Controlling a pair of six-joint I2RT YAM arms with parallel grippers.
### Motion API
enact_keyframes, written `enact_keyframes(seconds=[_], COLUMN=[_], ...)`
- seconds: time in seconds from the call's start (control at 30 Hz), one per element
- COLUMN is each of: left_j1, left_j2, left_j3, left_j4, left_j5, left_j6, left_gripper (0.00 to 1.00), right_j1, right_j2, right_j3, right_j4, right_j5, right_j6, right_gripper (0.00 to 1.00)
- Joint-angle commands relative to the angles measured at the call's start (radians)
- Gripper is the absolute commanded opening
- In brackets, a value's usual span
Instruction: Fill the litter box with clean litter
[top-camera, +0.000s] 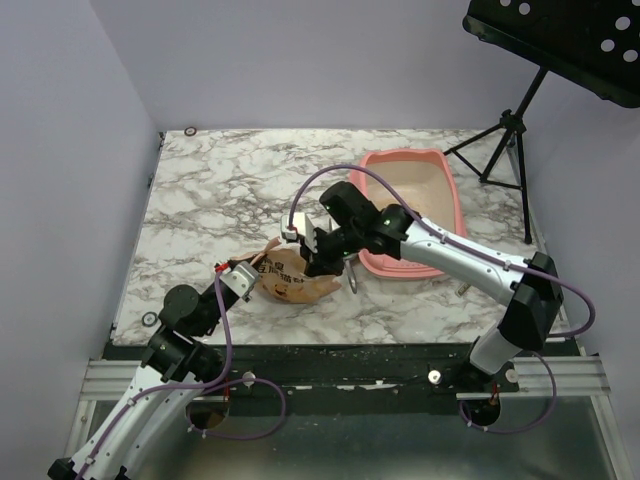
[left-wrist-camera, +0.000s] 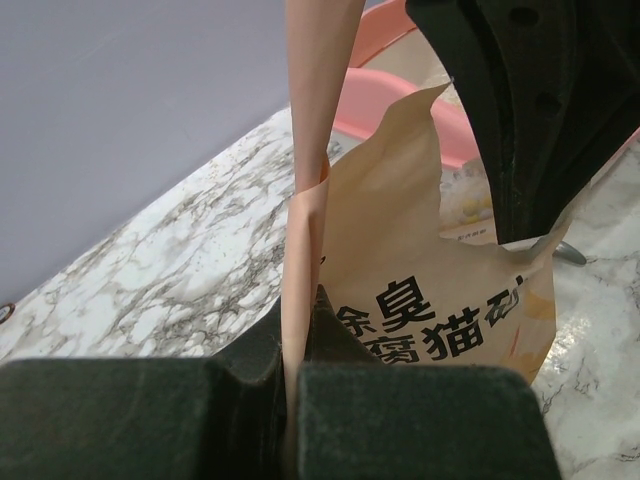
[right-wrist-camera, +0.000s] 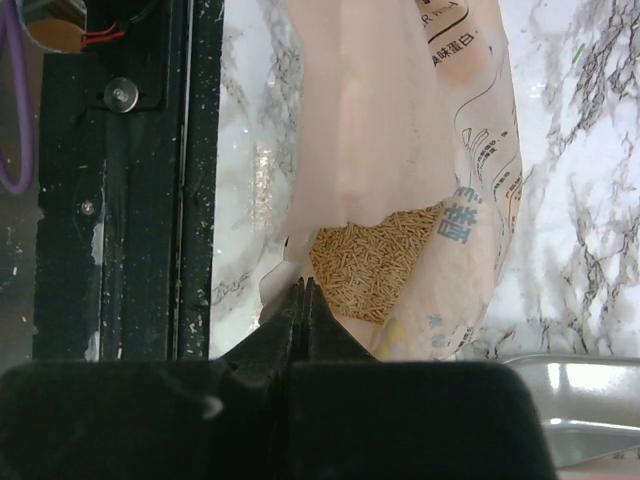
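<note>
The pink litter box (top-camera: 445, 170) stands at the back right, its floor pale beige; its rim also shows in the left wrist view (left-wrist-camera: 375, 95). The orange paper bag (top-camera: 290, 280) lies open in front of it, between my grippers. My left gripper (top-camera: 248, 276) is shut on the bag's edge (left-wrist-camera: 305, 200), which stands up from between its jaws (left-wrist-camera: 300, 305). My right gripper (top-camera: 318, 258) is shut at the rim of the bag's mouth (right-wrist-camera: 305, 288). Tan litter pellets (right-wrist-camera: 380, 262) lie inside the bag (right-wrist-camera: 470, 200).
A grey metal scoop (top-camera: 352, 280) lies on the marble table (top-camera: 220, 190) between bag and box; it also shows in the right wrist view (right-wrist-camera: 580, 400). A black music stand (top-camera: 510, 130) stands at the back right. The table's black front rail (right-wrist-camera: 130, 200) is close by.
</note>
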Motion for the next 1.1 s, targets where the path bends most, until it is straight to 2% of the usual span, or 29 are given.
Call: enact_keyframes(seconds=[0.0,0.2,0.43,0.53,0.63,0.73,0.8,0.97,1.07], left_j1=[0.002,0.003,0.003,0.003,0.002,0.003,0.003,0.003,0.003], left_j2=[-0.034,-0.026,-0.029,-0.014,0.009,0.029,0.044,0.112,0.185], left_j3=[0.029,0.026,0.023,0.024,0.028,0.031,0.034,0.064,0.118], left_j4=[0.206,0.210,0.216,0.219,0.229,0.233,0.236,0.247,0.223], left_j5=[-0.008,0.009,0.008,0.024,0.041,0.054,0.060,0.084,0.136], left_j6=[-0.005,-0.008,-0.010,-0.017,-0.025,-0.031,-0.033,-0.044,-0.042], left_gripper=[0.00,0.00,0.00,0.00,0.00,0.00,0.00,0.00,0.07], right_j1=[0.003,0.004,0.004,0.004,0.004,0.004,0.004,0.004,0.006], right_j2=[0.036,0.067,0.128,0.123,0.101,0.091,0.093,0.076,0.039], right_j3=[0.020,0.047,0.069,0.023,-0.023,-0.042,-0.039,-0.032,-0.058], right_j4=[0.015,0.035,-0.035,0.007,0.063,0.090,0.093,0.130,0.181], right_j5=[0.017,0.081,-0.089,-0.104,-0.060,-0.022,0.015,0.171,0.228], right_j6=[0.085,0.125,0.125,0.153,0.190,0.211,0.214,0.236,0.251], right_gripper=[0.00,0.00,0.01,0.16,0.41,0.55,0.60,0.63,0.66])
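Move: The litter bag, its mouth open, lies just beneath the right hand: its middle is about 4 cm left, 1 cm ahead and some 9 cm below. The scoop lies roughly 8 cm right and 6 cm ahead of that hand; the litter box is about 23 cm right and 13 cm ahead. From the left hand, still pinching the bag's flap, the bag's middle is some 9 cm right, 1 cm ahead and 12 cm lower. The right hand sinks about 3 cm at the bag's mouth, edging left, opens its fingers, then slides forward. ##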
